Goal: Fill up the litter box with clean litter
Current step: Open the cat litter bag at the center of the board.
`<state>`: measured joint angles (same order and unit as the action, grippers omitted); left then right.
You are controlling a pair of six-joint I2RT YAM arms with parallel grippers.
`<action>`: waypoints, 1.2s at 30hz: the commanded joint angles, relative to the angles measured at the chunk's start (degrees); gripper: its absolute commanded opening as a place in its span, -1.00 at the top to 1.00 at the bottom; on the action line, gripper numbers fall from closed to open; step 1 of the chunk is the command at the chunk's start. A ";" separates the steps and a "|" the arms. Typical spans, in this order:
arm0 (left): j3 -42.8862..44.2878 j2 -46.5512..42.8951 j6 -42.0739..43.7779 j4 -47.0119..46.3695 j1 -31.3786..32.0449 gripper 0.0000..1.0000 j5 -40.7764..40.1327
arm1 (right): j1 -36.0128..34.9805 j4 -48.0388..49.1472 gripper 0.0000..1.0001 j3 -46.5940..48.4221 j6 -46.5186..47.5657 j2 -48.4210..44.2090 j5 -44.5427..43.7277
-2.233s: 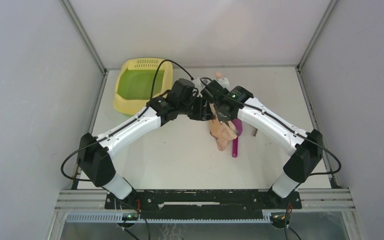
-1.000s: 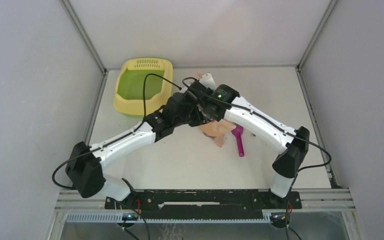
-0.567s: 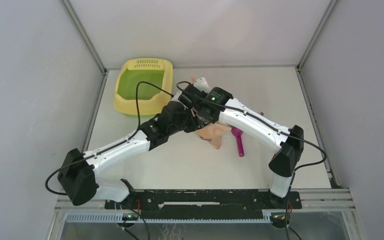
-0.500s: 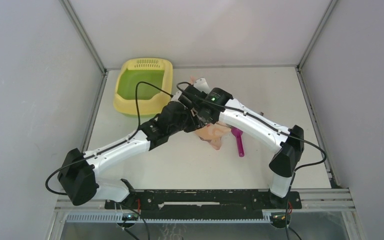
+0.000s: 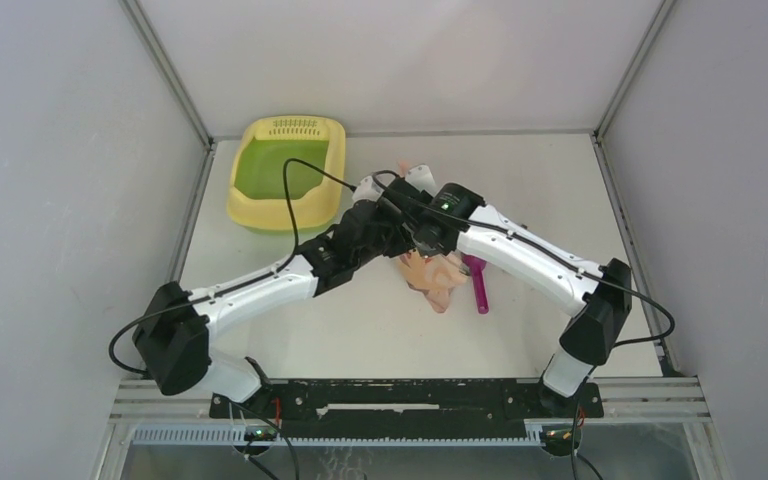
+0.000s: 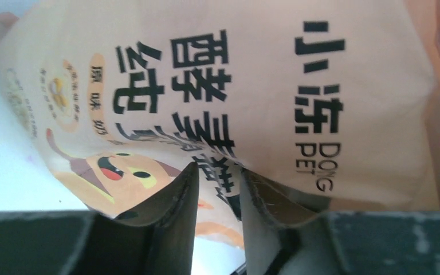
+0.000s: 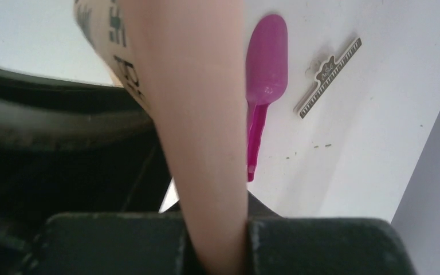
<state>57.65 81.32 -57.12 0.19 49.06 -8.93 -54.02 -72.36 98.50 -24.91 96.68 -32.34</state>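
Note:
The pale yellow litter box (image 5: pixel 248 212) stands at the far left with its green floor bare. No clean litter shows. A peach printed bag (image 5: pixel 440 278) hangs over the table's middle. My right gripper (image 7: pixel 217 243) is shut on a narrow fold of the bag (image 7: pixel 189 103). My left gripper (image 6: pixel 217 172) is at the bag's (image 6: pixel 235 86) lower edge. One finger is in front of the film and the other behind it, with a gap still between them. In the top view both wrists meet over the bag, hiding the jaws.
A magenta scoop (image 5: pixel 478 285) lies on the table just right of the bag, also seen in the right wrist view as the scoop (image 7: pixel 265 69). Beside it lies a small toothed clip (image 7: pixel 327 77). Grey walls close in the table on three sides.
Both arms have shifted slightly to the right with the bag. My left gripper's jaws have narrowed around the bag's lower edge. The right grip has not changed.

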 commanded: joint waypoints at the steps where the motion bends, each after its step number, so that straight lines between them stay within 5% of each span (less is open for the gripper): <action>1: 5.69 2.99 0.17 -2.32 0.22 0.44 -4.40 | -0.94 5.49 1.00 0.28 -2.83 -6.66 -0.16; 5: 7.99 4.18 1.56 -0.56 0.71 0.92 -4.57 | -0.48 6.11 1.00 -0.72 -2.75 -7.73 0.24; 7: 8.28 3.76 2.34 1.80 0.84 1.00 -4.86 | 0.16 6.20 1.00 -1.15 -2.40 -8.22 0.32; 13: 6.69 1.08 3.90 4.28 0.87 1.00 -6.37 | 2.82 7.56 1.00 -3.43 -0.34 -9.59 -0.65; 25: 6.51 -1.95 5.67 6.14 0.71 1.00 -6.39 | 4.82 5.73 1.00 4.89 8.11 -4.35 -16.81; 36: 2.91 -9.67 8.00 9.44 -0.41 0.97 -7.41 | 16.36 22.42 1.00 9.42 22.50 -2.24 -20.59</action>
<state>61.87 76.69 -51.48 9.30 49.47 -14.87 -40.49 -64.86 102.15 -9.19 95.74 -44.12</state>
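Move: The litter bag stands leaning forward, its side edge still pinched in the right fingers. The bag's middle is about 3 cm ahead of the left hand, 2 cm to its right and 5 cm lower; from the right hand it lies some 6 cm ahead, 4 cm left and 5 cm lower. The scoop lies about 5 cm right of the right hand and 1 cm back, the black clip 14 cm right and 6 cm ahead, both roughly 19 cm below. Edging about 1.5 cm forward and right into the bag's side, the left hand shuts its half-open fingers completely, then draws away left and up some 3 to 4 cm, empty. The right hand keeps its pinch on the bag's edge, eases back and to the right, then sweeps forward, right and up, roughly 13 cm, carrying the bag from the left hand over the scoop while its fingers tilt up about 15 degrees. ##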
